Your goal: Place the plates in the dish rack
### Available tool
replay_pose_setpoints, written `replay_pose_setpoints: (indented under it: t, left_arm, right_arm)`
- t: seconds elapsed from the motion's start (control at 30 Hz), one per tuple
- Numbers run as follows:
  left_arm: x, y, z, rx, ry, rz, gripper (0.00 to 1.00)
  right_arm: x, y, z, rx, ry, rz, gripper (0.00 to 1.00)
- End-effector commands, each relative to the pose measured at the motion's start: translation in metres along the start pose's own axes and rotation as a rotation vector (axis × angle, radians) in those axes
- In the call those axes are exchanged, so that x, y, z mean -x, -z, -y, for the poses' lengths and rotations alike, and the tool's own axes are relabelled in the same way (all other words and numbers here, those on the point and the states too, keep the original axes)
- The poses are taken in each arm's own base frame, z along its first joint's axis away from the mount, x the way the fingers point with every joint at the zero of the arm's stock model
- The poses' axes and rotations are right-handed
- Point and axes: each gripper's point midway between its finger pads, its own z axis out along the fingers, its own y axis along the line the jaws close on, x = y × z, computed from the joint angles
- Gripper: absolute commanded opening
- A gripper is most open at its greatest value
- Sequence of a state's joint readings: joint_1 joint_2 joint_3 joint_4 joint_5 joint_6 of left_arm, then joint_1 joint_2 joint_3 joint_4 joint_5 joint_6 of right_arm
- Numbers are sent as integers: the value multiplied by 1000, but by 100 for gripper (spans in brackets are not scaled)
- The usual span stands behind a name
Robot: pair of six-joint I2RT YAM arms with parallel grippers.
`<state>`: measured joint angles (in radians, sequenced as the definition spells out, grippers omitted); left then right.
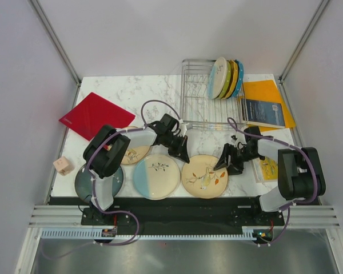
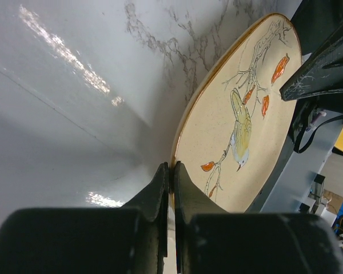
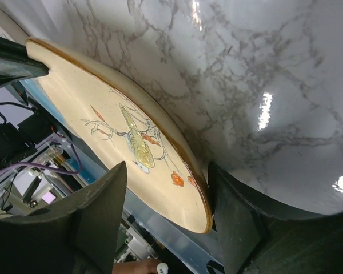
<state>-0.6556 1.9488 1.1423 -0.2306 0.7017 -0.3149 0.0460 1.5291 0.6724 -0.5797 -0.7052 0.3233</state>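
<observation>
A cream plate with a bird-and-branch drawing lies near the table's front edge. My left gripper is shut on its far-left rim. My right gripper is open and straddles the opposite rim, one finger against the outer edge and the other over the face. To the left lie a half-blue, half-cream plate, a second cream plate and a dark teal plate, the last two partly hidden by the left arm. The wire dish rack stands at the back with several plates upright at its right end.
A red square mat lies at the back left. An orange folder with a dark booklet sits right of the rack. A small pink block is at the left edge and a yellow item lies by the right arm.
</observation>
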Motion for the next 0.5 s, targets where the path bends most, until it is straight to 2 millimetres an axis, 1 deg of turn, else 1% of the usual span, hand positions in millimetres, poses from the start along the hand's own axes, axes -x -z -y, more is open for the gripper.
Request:
replay_pose_setpoints:
  t: [0.0, 0.07, 0.1, 0.13, 0.17, 0.27, 0.3, 0.33, 0.37, 0.4, 0.43, 0.47]
  left_arm:
    - [31, 2, 11, -44, -100, 73, 2]
    - [29, 3, 12, -46, -96, 71, 2]
    - [28, 4, 12, -44, -97, 73, 2]
    - [30, 8, 15, -37, -105, 85, 2]
    - [28, 8, 13, -29, -104, 85, 2]
    - [26, 14, 14, -14, -120, 97, 3]
    - [26, 15, 15, -13, -123, 99, 3]
    - [25, 15, 14, -8, -129, 100, 4]
    - [25, 17, 15, -7, -130, 101, 4]
    - [24, 18, 15, -3, -129, 94, 7]
    - [25, 20, 15, 5, -135, 99, 10]
    - [28, 26, 19, 9, -148, 117, 13]
  right_arm:
    - [0, -8, -10, 58, 29, -11, 63]
    - [0, -7, -12, 44, 45, -2, 58]
    - [0, -5, -12, 35, 44, 0, 51]
    - [1, -3, -11, 19, 55, 15, 47]
    - [2, -1, -13, 19, 61, 21, 40]
    - [4, 4, -17, 22, 87, 46, 31]
    - [5, 5, -19, 27, 95, 53, 25]
    - [6, 8, -22, 34, 111, 64, 22]
    - [6, 10, -24, 39, 130, 70, 13]
    - [8, 14, -27, 39, 140, 80, 3]
    - [9, 18, -30, 36, 162, 95, 0]
    - [11, 21, -32, 33, 186, 109, 0]
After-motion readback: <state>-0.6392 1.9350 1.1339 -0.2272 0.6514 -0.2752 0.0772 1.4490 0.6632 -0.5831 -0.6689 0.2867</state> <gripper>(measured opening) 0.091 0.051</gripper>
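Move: The bird-patterned plate's middle lies about 7 cm to my right hand's left and 2 cm back, a centimetre or so lower; its right rim already sits between my open right fingers. From my left hand, still pinching the far left rim, that middle is some 7 cm right and 6 cm back. From this left hand the blue-and-cream plate is about 12 cm left and 6 cm back, and the dish rack's middle about 26 cm ahead and 10 cm right. I close my right fingers from well open to nearly shut on the right rim of the bird-patterned plate, pinching it with one finger on the face and the other outside. As they close, my right hand dips just under 1 cm, then rises about 1.5 cm. My left hand keeps its pinch on the far left rim and eases about 1 cm forward and 1 cm left. ##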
